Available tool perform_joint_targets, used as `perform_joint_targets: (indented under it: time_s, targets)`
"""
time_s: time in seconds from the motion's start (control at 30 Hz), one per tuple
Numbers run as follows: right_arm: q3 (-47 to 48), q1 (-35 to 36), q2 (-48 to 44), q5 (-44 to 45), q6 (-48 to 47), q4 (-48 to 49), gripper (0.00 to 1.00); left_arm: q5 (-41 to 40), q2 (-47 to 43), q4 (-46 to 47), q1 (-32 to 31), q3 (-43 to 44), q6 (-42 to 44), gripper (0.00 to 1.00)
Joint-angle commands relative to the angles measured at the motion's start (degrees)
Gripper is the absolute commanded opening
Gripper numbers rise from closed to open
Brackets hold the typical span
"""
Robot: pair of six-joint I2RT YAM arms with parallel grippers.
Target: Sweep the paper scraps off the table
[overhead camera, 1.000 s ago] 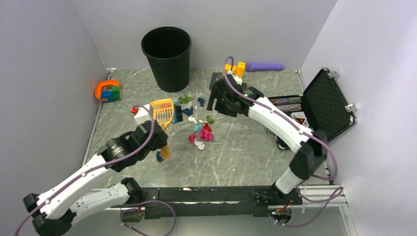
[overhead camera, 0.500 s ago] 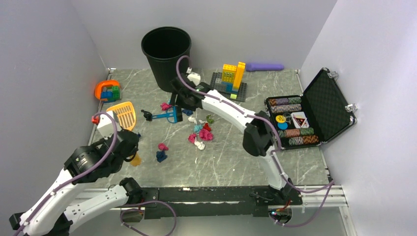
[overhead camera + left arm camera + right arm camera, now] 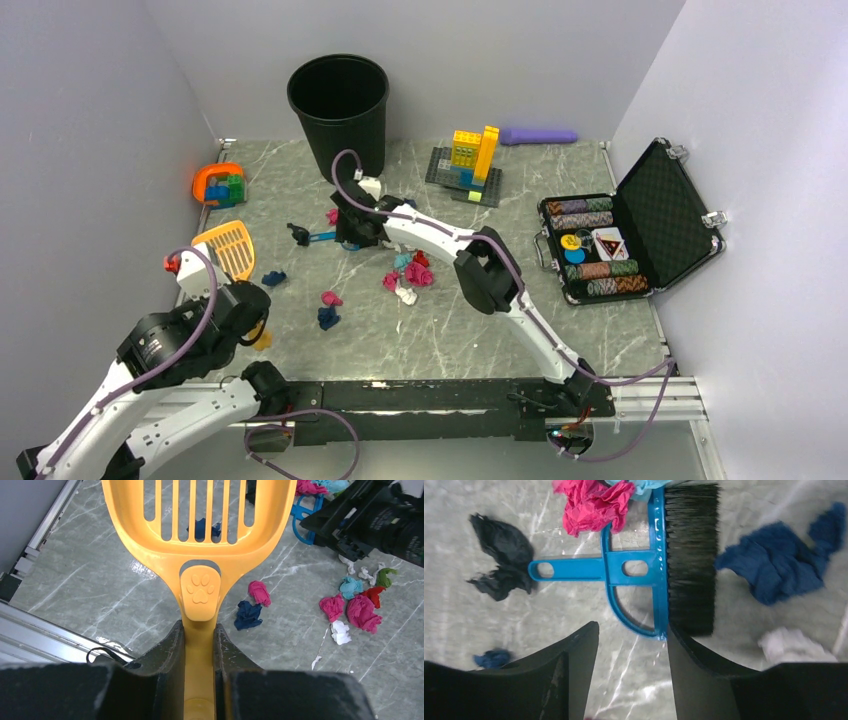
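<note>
Paper scraps lie on the marble table [image 3: 480,330]: a pink, red, teal and white cluster [image 3: 410,270], a pink wad [image 3: 330,298], a navy wad [image 3: 327,318] and a blue one [image 3: 272,278]. My left gripper [image 3: 243,305] [image 3: 199,627] is shut on the handle of an orange slotted scoop [image 3: 228,247] [image 3: 200,555], held near the table's left edge. My right gripper [image 3: 352,228] [image 3: 631,630] hangs open over a blue hand brush [image 3: 325,237] [image 3: 656,565] lying flat, with nothing between its fingers. Around the brush lie pink [image 3: 591,505], dark [image 3: 501,555], blue [image 3: 784,565] and white [image 3: 791,647] scraps.
A black bin [image 3: 340,115] stands at the back. A dark baseplate with stacked bricks [image 3: 467,165] and a purple handle [image 3: 540,134] are back right. An open case of poker chips [image 3: 620,235] is at the right. An orange holder with bricks [image 3: 220,185] sits far left.
My right arm has swung left from the bricks to above the brush, its jaws narrowing. My left arm has drawn the scoop back towards the left near corner.
</note>
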Motion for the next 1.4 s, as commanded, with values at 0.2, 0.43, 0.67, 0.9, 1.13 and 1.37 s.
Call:
perform_joint_targets:
  time_s: [0.2,0.43,0.67,0.9,1.13,1.37]
  targets:
    - [5.39,1.97,5.65,-2.41,-23.08,9.15,0.56,0.64,-3.72,-2.13,0.18,-2.49,-5.36,0.0]
    - [3.46,2.15,4.23,1.6,-25.41,6.55,0.55,1.57,-4.68,-2.04,0.19,-3.6,-6.42,0.0]
    - [6.19,2.68,2.04,4.82,-30.56,6.59,0.55,3.25,-4.64,-0.69,0.24,-8.78,-8.95,0.0]
    - [9.58,2.72,5.42,-0.29,-33.62,10.9,0.58,5.6,-7.01,1.9,0.2,-11.91,-10.76,0.0]
    - [12.27,2.68,9.45,-4.91,-35.06,15.4,0.56,4.5,-5.53,-0.94,0.16,-9.76,-7.97,0.0]
    - [9.06,1.64,10.88,-8.09,-28.28,12.01,0.51,5.55,-7.34,1.19,0.18,-12.32,-8.25,0.0]
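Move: My open right hand hovers low over the table, about 3 cm above the blue brush. The brush handle lies some 5 cm ahead and 6 cm left; the black scrap sits beyond its end, about 6 cm ahead and 13 cm left. A pink scrap is roughly 11 cm ahead and 4 cm left, a navy scrap 7 cm ahead and 7 cm right. From my left hand, holding the orange scoop, the handle is about 28 cm ahead, 14 cm right and 20 cm lower. I dip my right hand about 2 cm and swing it left behind the brush handle, turning it some 30 degrees counter-clockwise and tilting the fingertips outward. After easing briefly back right, I lift about 4 cm, carry farther left and sink again, fingers staying parted, with the right finger coming to the brush's curved guard. My left hand keeps its hold on the scoop, lowering it about 6 cm. ##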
